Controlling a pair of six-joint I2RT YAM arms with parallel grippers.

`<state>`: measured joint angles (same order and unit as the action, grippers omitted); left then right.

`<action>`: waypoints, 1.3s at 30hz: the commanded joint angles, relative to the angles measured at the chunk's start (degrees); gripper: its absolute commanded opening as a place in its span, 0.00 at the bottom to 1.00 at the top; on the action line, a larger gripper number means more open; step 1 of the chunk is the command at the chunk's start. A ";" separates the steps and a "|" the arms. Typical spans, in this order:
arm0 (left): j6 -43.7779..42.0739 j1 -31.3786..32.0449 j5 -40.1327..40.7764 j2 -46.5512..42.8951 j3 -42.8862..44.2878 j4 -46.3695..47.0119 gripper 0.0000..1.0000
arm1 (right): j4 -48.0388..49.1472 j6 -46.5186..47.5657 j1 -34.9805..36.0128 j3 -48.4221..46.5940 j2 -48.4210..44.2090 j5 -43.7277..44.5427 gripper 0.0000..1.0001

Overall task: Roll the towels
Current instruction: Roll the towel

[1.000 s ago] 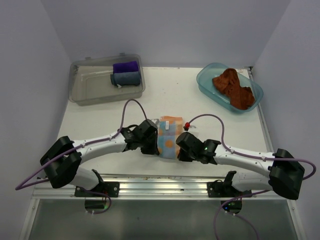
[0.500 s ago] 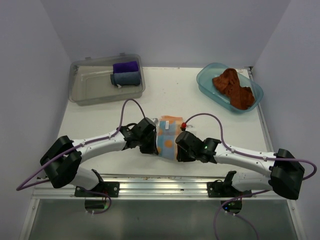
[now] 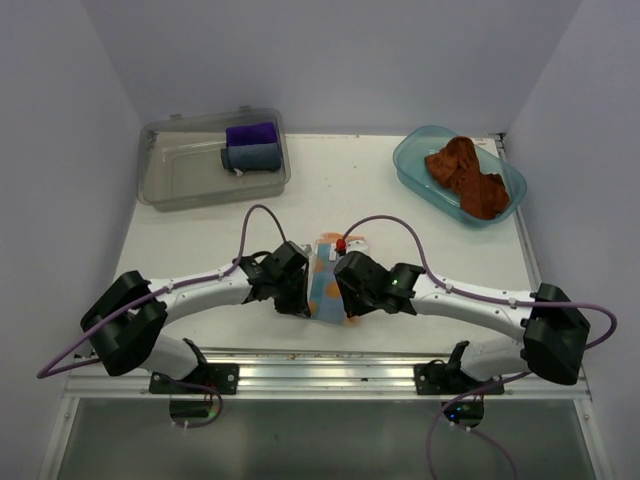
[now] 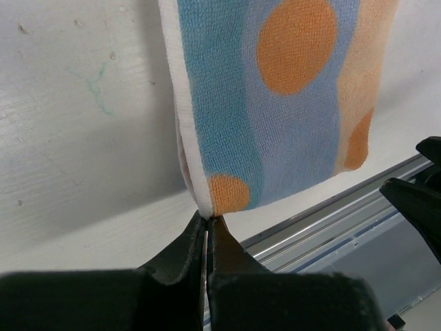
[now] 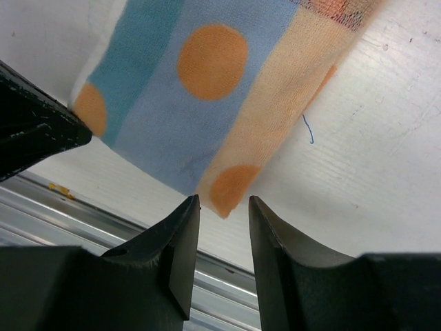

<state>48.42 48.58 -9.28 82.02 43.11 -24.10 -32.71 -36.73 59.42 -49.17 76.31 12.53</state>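
The patterned towel (image 3: 327, 278), pale blue with orange dots and a white edge, lies folded on the white table between my two grippers. In the left wrist view my left gripper (image 4: 208, 221) is shut, pinching the near corner of this towel (image 4: 275, 103). In the right wrist view my right gripper (image 5: 224, 205) is open, and the towel's (image 5: 200, 83) other near corner sits between the fingers without touching them. The rust-brown towel (image 3: 466, 176) lies crumpled in the blue tub (image 3: 408, 160) at the back right.
A clear lidded box (image 3: 180, 175) at the back left holds a purple cloth (image 3: 251, 133) and a grey-blue cloth (image 3: 252, 157). A metal rail (image 3: 330, 365) runs along the table's near edge, just in front of both grippers. Walls close in on both sides.
My right gripper has opened and let go of the towel's corner, and its arm has shifted left toward the towel. The left gripper stays shut on its corner.
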 commanded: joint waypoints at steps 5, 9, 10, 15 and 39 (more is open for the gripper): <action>-0.17 -0.15 -3.29 -1.95 -3.30 2.65 0.00 | 2.11 -4.40 0.17 2.23 -2.48 2.06 0.40; 0.00 -0.15 -3.38 -2.04 -3.65 3.27 0.00 | 5.90 -2.56 0.52 4.60 -4.33 -0.84 0.38; 0.00 -0.15 -3.38 -1.95 -3.48 3.27 0.00 | 5.38 -2.56 0.70 4.87 -4.24 -0.32 0.39; 0.62 -0.15 -3.38 -2.56 -3.21 3.18 0.00 | 3.97 -8.24 1.05 5.66 -3.19 -0.49 0.43; -5.62 -6.48 -7.41 -4.68 -4.35 1.77 0.00 | 6.78 19.23 14.75 -6.38 11.48 9.96 0.61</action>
<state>45.74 43.38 -13.74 78.67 39.18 -23.20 -26.24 -24.18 72.18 -52.95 85.91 18.20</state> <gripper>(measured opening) 0.012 0.605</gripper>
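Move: Under the open right hand, about 4 cm down and 1 cm back, lies the towel's near right corner. The middle of its near edge, the part this hand works towards, is some 4 cm left, 1 cm back and 4 cm down. The left gripper still pinches the near left corner. From the left hand, the near edge's middle is about 5 cm right and level fore and aft, with the towel's middle 9 cm ahead and 6 cm right. Dipping back and down by about 3 cm, the empty right hand then sweeps some 6 cm left along the towel's near end towards the left gripper, its wrist turning about 20 degrees counter-clockwise and its fingers opening wider. The left hand keeps the corner pinched, sinks slightly back, then eases forward, ending 2 cm to the left. ##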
